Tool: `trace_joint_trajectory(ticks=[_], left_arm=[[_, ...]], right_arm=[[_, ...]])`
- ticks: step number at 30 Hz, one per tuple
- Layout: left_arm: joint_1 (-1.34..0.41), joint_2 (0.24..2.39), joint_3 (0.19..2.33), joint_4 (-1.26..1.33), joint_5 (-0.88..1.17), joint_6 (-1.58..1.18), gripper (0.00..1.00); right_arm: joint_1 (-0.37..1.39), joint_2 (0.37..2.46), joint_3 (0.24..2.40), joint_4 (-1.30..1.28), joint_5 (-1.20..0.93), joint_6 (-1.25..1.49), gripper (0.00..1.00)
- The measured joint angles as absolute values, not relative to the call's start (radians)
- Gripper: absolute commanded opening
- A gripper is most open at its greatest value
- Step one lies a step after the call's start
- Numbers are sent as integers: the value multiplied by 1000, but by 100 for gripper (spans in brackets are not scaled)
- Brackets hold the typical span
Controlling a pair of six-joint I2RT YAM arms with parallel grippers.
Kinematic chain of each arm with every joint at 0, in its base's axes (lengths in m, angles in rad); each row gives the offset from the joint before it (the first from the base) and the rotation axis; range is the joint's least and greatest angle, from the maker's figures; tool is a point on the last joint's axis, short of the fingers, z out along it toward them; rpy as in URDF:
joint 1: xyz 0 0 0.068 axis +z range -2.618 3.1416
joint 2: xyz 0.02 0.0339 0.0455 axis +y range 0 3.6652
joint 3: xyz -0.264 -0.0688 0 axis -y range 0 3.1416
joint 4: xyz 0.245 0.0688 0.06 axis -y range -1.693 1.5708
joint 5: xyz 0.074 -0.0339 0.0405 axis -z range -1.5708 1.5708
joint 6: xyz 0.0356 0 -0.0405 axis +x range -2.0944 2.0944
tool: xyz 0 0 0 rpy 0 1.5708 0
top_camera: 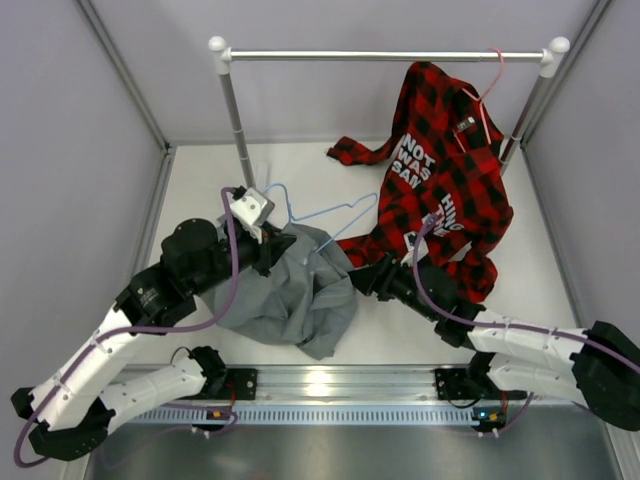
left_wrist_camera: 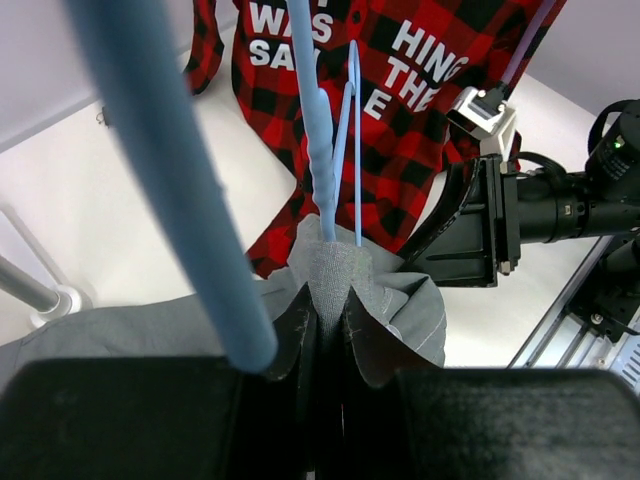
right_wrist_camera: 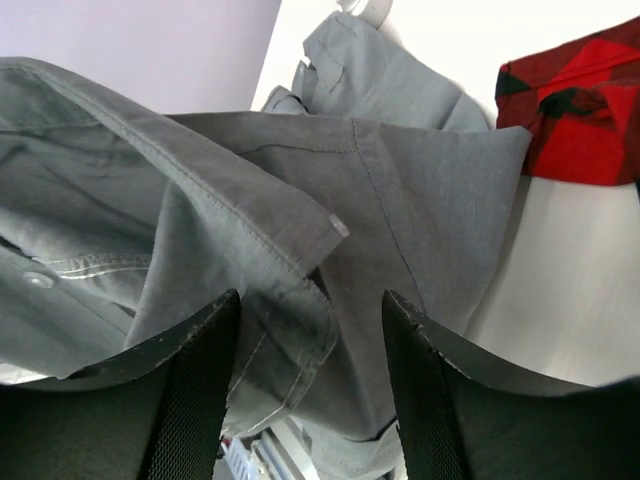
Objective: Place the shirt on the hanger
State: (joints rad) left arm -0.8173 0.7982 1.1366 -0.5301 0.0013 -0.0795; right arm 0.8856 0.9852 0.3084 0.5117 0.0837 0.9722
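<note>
The grey shirt (top_camera: 290, 300) hangs from my left gripper over the white table between my two arms. The light-blue hanger (top_camera: 330, 211) sticks out of its top edge towards the back. My left gripper (top_camera: 272, 243) is shut on a fold of the shirt (left_wrist_camera: 340, 265), and the hanger's wires (left_wrist_camera: 322, 130) rise straight out of that pinched fold. My right gripper (top_camera: 352, 277) is at the shirt's right edge. In the right wrist view its jaws (right_wrist_camera: 310, 325) stand apart, with loose grey fabric (right_wrist_camera: 420, 200) and a hemmed edge lying between the fingers (right_wrist_camera: 200, 380).
A red-and-black plaid shirt (top_camera: 440, 170) with white lettering hangs on a pink hanger (top_camera: 490, 85) from the rail (top_camera: 385, 56) at the back right, its tail trailing on the table beside my right arm. The rail's left post (top_camera: 237, 120) stands behind my left gripper.
</note>
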Motion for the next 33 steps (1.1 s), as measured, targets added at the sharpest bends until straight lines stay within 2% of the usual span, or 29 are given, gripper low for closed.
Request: trace_joint_trajectory(ticks=[2,3,5,6,9,13,19,23,28,33], left_arm=[[-817,798,1135,-529,1,-81,0],[-817,798,1134,-530,1,-81,0],[-817,798,1132,-529,2,-81,0],[-817,798,1131,-529,4,-81,0],[-817,799,1130,-528,17,-81,0],[-817,799,1130,-523,29,-80,0],[-817,795,1130,-524,30,-77,0],[-817,782,1131,-525,56,-63,0],[-817,725,1131,-542,124,-11,0],[-819,682,1132,-553,155,33,0]], right_arm=[[886,1027,308,553,68,974,59],[885,1041,308,567,60,974,49],[885,1061,305,607,49,981,36],[885,1069,300,635,41,986,23],[884,1075,293,681,28,990,11],[881,1057,291,714,25,974,0],[872,921,292,661,62,933,0],[859,809,325,508,148,873,0],[754,754,458,279,216,768,0],[646,735,607,166,158,707,0]])
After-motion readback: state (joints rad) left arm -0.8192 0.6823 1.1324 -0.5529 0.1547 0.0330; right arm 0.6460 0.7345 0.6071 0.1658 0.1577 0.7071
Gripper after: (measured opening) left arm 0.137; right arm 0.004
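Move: The grey shirt's free upper edge stands between the right hand's open fingers, about 1 cm ahead, 2 cm to the left and level with it. The blue hanger's free end is roughly 8 cm ahead of the right hand, 3 cm to its right and 15 cm higher; the plaid shirt's middle is some 20 cm ahead and 15 cm right. From the left hand, that grey edge lies about 14 cm right, 2 cm ahead and 12 cm below. Edging just over a centimetre left, the right hand shuts its fingers on the grey shirt's edge, then lifts it about 13 cm while swinging right and forward towards the hanger's free end, the wrist tipping up and turning clockwise nearly 20 degrees. The left hand, still gripping hanger and shirt together, eases back some 4 cm and up a little late on, turning slightly clockwise. ##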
